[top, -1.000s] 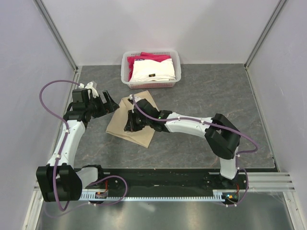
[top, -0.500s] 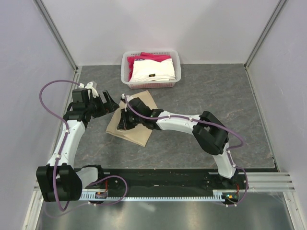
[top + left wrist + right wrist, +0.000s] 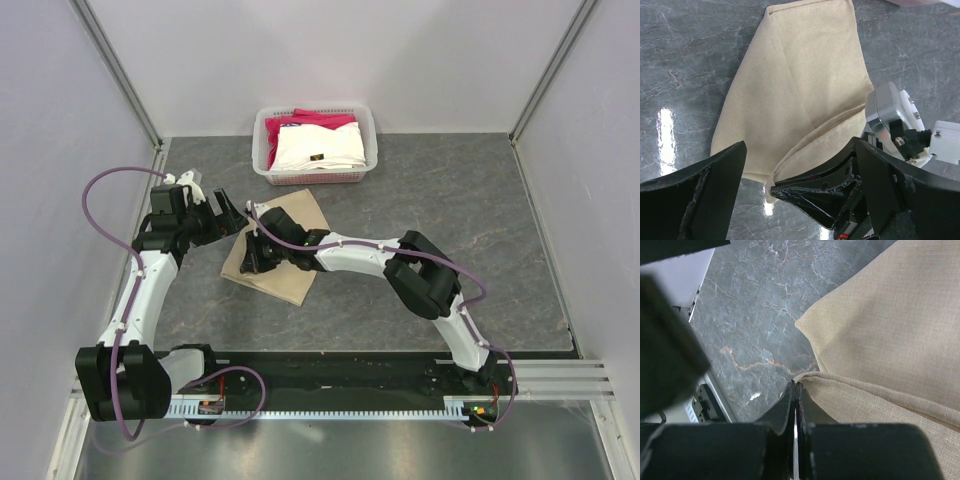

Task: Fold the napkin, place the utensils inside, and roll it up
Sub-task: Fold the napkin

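Note:
The tan napkin point(image 3: 290, 278) lies partly folded on the grey table, in front of the basket. My right gripper point(image 3: 248, 258) is shut on a lifted edge of the napkin point(image 3: 880, 340), which runs pinched into the closed fingertips point(image 3: 790, 395), held over the cloth's left side. My left gripper point(image 3: 228, 215) is open just left of the napkin point(image 3: 800, 85), with nothing between its fingers point(image 3: 715, 175). From the left wrist, the right gripper point(image 3: 815, 195) shows low over the folded layer. The utensils are out of view.
A white basket point(image 3: 263, 150) stands at the back, holding a white folded cloth point(image 3: 315, 148) and a pink-red folded cloth point(image 3: 322, 120). White walls close in the table on the left, right and back.
My right arm has reached further left, carrying the pinched napkin edge across the cloth toward its left side. The left arm has stayed put, still open.

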{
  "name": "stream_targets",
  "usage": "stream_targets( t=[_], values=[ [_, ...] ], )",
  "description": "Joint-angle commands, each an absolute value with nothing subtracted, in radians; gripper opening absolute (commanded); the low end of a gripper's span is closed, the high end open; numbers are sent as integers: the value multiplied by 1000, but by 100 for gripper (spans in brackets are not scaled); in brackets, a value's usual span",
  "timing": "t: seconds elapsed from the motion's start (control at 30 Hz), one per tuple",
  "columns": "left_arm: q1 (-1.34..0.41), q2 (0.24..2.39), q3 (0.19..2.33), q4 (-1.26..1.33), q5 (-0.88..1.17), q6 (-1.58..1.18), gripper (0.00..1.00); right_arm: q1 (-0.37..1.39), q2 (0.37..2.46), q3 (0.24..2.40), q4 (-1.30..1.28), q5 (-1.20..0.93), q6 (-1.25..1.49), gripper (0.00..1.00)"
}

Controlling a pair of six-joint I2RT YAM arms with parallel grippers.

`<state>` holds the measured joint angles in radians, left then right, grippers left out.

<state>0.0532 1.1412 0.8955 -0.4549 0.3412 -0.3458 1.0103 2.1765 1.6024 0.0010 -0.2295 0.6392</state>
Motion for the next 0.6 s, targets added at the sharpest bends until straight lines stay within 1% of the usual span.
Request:
stream_targets(
  t=[0.0,0.13,0.17,0.2,0.23,0.27,0.33,0.37,0.4,0.47,0.57],
  values=[
    [58,1127,896,-423,341,-344,98,1017,2210,1669,46,-230,620,0],
    [58,1131,897,-425,337,-342,98,1017,2238,1687,46,-227,621,0],
    [58,1131,897,-423,339,-344,98,1016,2247,1696,46,-229,621,2],
    [58,1131,896,-425,337,-344,98,1017,2252,1700,48,-229,620,11],
    [58,1131,897,-425,331,-344,99,1017,2253,1703,48,-229,618,18],
    [60,1131,897,-425,328,-341,99,1017,2256,1707,48,-232,618,28],
    [58,1129,896,-423,315,-339,99,1017,2249,1715,49,-238,606,37],
    [58,1127,896,-423,308,-337,100,1017,2244,1720,49,-245,598,48],
    [58,1126,896,-423,295,-334,100,1016,2238,1724,48,-261,588,53],
    [58,1121,896,-426,281,-333,100,1014,2212,1730,37,-293,568,61],
    [58,1120,894,-423,261,-330,100,1005,2146,1688,23,-302,546,65]
  ],
)
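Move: The folded napkin's near-left corner, to which the lifted flap edge is being brought, lies about 7 cm left of the right hand's shut fingertips, level fore-and-aft and some 3 cm lower. From that hand, the napkin's near-right corner is around 9 cm back and 13 cm right; the white basket stands roughly 31 cm ahead and 15 cm right. From the open left hand, the near-left corner lies about 9 cm back, 7 cm left and 13 cm down. The napkin's flap edge, still pinched by the right fingertips, is lowered about 1.5 cm onto the layers below while the hand edges a little left and forward towards the near-left corner. The fingers then spread to well over half open and let go of the edge, and the right hand starts back up by about 1 cm, still creeping left. ##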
